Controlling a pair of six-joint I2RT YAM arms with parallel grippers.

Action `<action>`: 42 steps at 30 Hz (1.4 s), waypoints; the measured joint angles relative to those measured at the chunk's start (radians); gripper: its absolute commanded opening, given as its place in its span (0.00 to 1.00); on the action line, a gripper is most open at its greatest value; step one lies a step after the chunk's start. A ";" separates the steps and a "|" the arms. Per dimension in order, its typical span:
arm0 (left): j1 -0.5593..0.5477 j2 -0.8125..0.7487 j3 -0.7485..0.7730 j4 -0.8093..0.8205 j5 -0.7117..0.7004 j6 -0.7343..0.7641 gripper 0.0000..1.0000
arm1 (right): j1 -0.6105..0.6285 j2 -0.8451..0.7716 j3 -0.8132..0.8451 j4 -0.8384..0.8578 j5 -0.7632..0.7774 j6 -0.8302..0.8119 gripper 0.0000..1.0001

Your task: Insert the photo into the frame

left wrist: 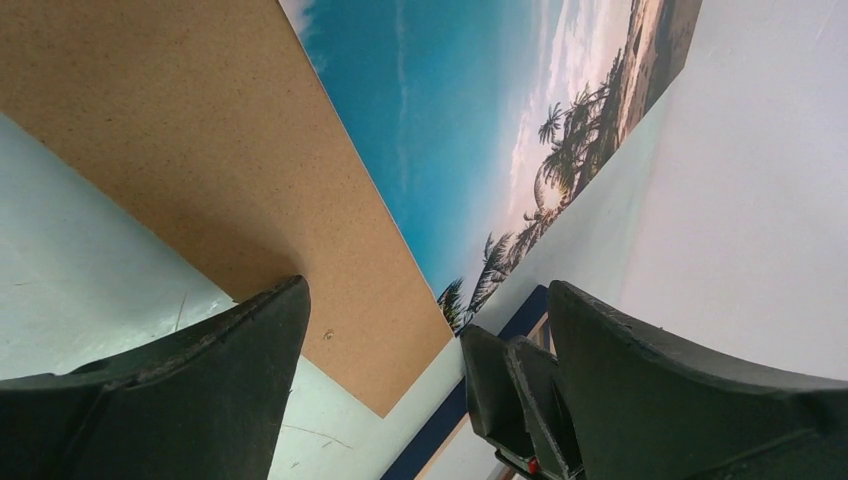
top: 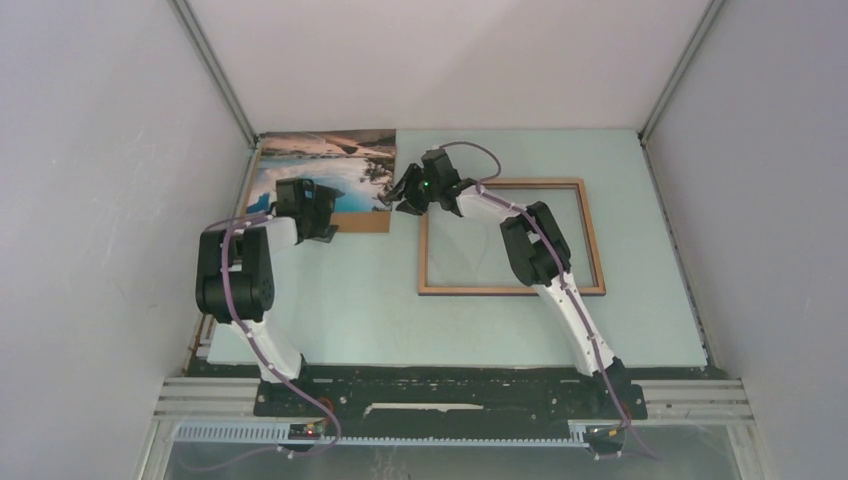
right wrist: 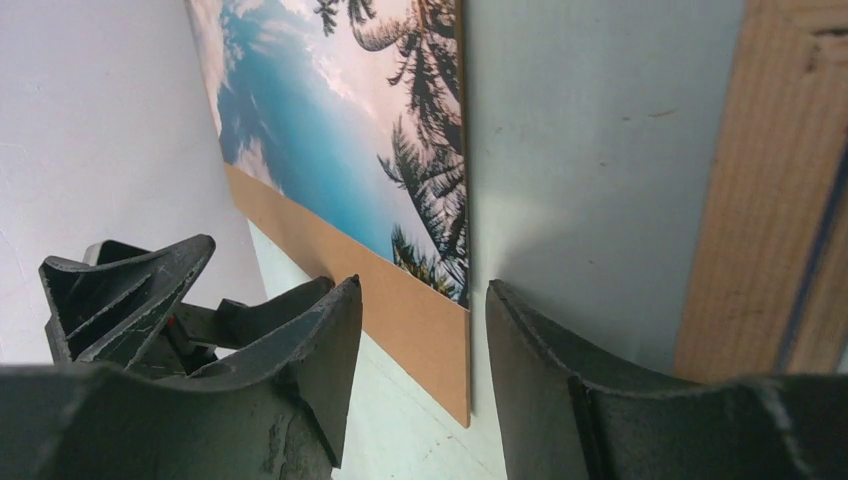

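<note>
The photo (top: 325, 165), a print of turquoise water and dark trees, lies at the back left on a brown backing board (top: 362, 222). The frame (top: 510, 290), light wood side up, lies flat at centre right. My left gripper (top: 322, 234) is open over the board's near edge, nothing between its fingers; its view shows the photo (left wrist: 450, 120), the board (left wrist: 200, 130) and the frame's navy edge (left wrist: 450, 420). My right gripper (top: 390, 198) is open at the photo's right edge. In its view the board's corner (right wrist: 440, 340) lies just ahead of the open jaws, untouched, with the photo (right wrist: 330, 130) beyond.
White walls close in on the pale green table (top: 350, 310) at the left, back and right. The photo and board sit tight against the left wall. The right gripper's fingers (left wrist: 500, 390) show in the left wrist view, close beside the left gripper.
</note>
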 measured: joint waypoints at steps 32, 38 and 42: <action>0.032 0.000 0.026 -0.074 0.007 0.023 1.00 | -0.014 0.068 0.020 0.125 -0.138 0.101 0.20; 0.033 0.000 0.028 -0.082 -0.001 0.029 1.00 | -0.017 0.068 0.002 0.211 -0.178 0.140 0.07; 0.030 -0.004 0.028 -0.086 -0.006 0.029 1.00 | -0.017 0.066 -0.038 0.305 -0.215 0.179 0.02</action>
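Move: The photo's near right corner, where the right hand's open fingers will shut, lies about 2 cm to its left, 1 cm back and 1 cm lower. The brown board under the photo has its middle some 18 cm left and 4 cm ahead of that hand; the frame's middle lies about 25 cm to its right and 8 cm back. From the left hand the corner is roughly 13 cm right and 1 cm ahead. Right hand slides some 2 cm left, shuts on the photo's near right corner and lifts about 1.5 cm. ##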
